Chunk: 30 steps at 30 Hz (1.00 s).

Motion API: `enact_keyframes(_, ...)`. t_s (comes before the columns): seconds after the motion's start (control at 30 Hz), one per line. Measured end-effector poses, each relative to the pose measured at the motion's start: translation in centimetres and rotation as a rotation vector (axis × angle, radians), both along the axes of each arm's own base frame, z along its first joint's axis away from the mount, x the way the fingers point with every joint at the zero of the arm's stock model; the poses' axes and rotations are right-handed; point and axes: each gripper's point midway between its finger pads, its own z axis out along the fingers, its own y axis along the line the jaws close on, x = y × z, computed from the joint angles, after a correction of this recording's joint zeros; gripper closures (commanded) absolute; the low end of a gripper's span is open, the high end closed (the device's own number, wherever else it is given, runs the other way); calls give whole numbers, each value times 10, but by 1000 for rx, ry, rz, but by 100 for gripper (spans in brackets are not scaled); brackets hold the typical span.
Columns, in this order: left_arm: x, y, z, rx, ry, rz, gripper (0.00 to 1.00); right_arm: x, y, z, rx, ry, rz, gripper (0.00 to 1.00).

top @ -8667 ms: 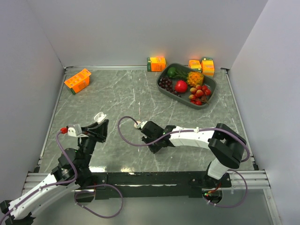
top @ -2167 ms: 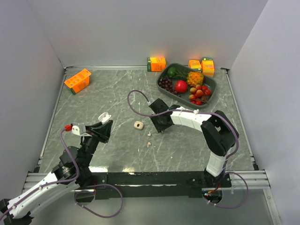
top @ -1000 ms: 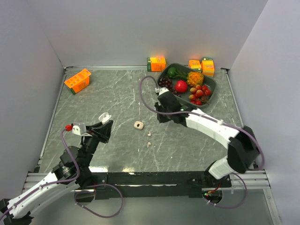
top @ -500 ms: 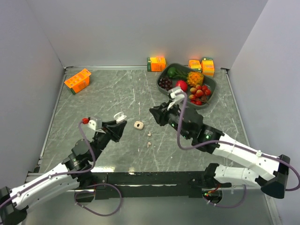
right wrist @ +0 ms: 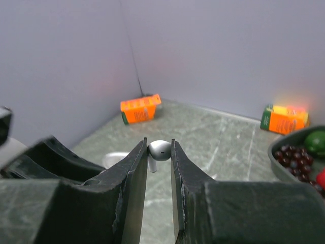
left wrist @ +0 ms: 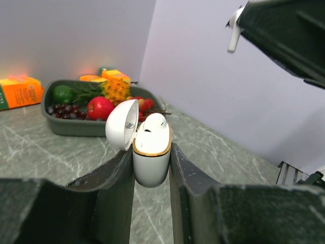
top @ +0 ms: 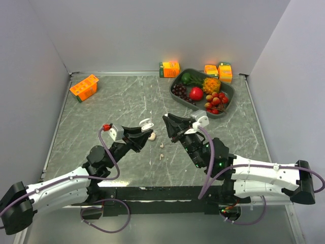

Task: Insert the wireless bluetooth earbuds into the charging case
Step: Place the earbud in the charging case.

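Observation:
My left gripper (left wrist: 151, 151) is shut on a white charging case (left wrist: 151, 161) with a gold rim, its lid (left wrist: 122, 124) open and one white earbud (left wrist: 155, 122) seated inside. In the top view this case (top: 146, 123) hangs above the table's middle. My right gripper (right wrist: 159, 146) is shut on a white earbud (right wrist: 160, 150), stem pointing down. That gripper (top: 167, 120) faces the case from the right, a short gap apart. A beige case (top: 152, 136) and two loose earbuds (top: 162, 145) (top: 161, 156) lie on the table below.
A grey tray (top: 227, 105) of fruit stands at the back right. Orange cartons sit at the back left (top: 84, 87), back middle (top: 169, 68) and behind the tray (top: 218, 70). Walls close in the left, back and right.
Both arms have swung toward the middle. The left gripper carried the open case to the right. The right gripper lifted its earbud up from the table, close to the case.

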Motion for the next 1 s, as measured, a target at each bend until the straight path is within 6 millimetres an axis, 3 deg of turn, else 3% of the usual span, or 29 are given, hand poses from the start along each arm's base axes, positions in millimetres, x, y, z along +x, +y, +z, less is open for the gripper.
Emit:
enact_keyframes(0.23,-3,-10,12,-24,-44,-45,99,-8,2,19,73,-39,14,100)
enact_keyframes(0.6,-7,-12,21,-39,-67,-68,99,-10,30,-7,6,-7,62,100)
enact_keyframes(1.0,-7,-14,20,-45,-50,-79,99,-12,48,-10,-1,7,92,100)
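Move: The open white case, already held in the left hand, is about 7 cm to the right hand's left, roughly level with it fore and aft and some 7 cm lower. From the left hand, the earbud pinched in the right fingers is about 7 cm to the right and 8 cm up. On the table, some 28 cm beneath the right hand, a beige case sits about 10 cm ahead and 6 cm left. A loose earbud lies 5 cm ahead, 1 cm left. Leftward, about 5 cm, the right hand carries its pinched earbud towards the open case, first rising some 2 cm, then sinking about 3 cm and edging back slightly, with a small counter-clockwise turn. The left hand keeps its grip on the case, lifts it about 2 cm, draws it a little to the right and tips its fingers up a touch, then all but stops. ##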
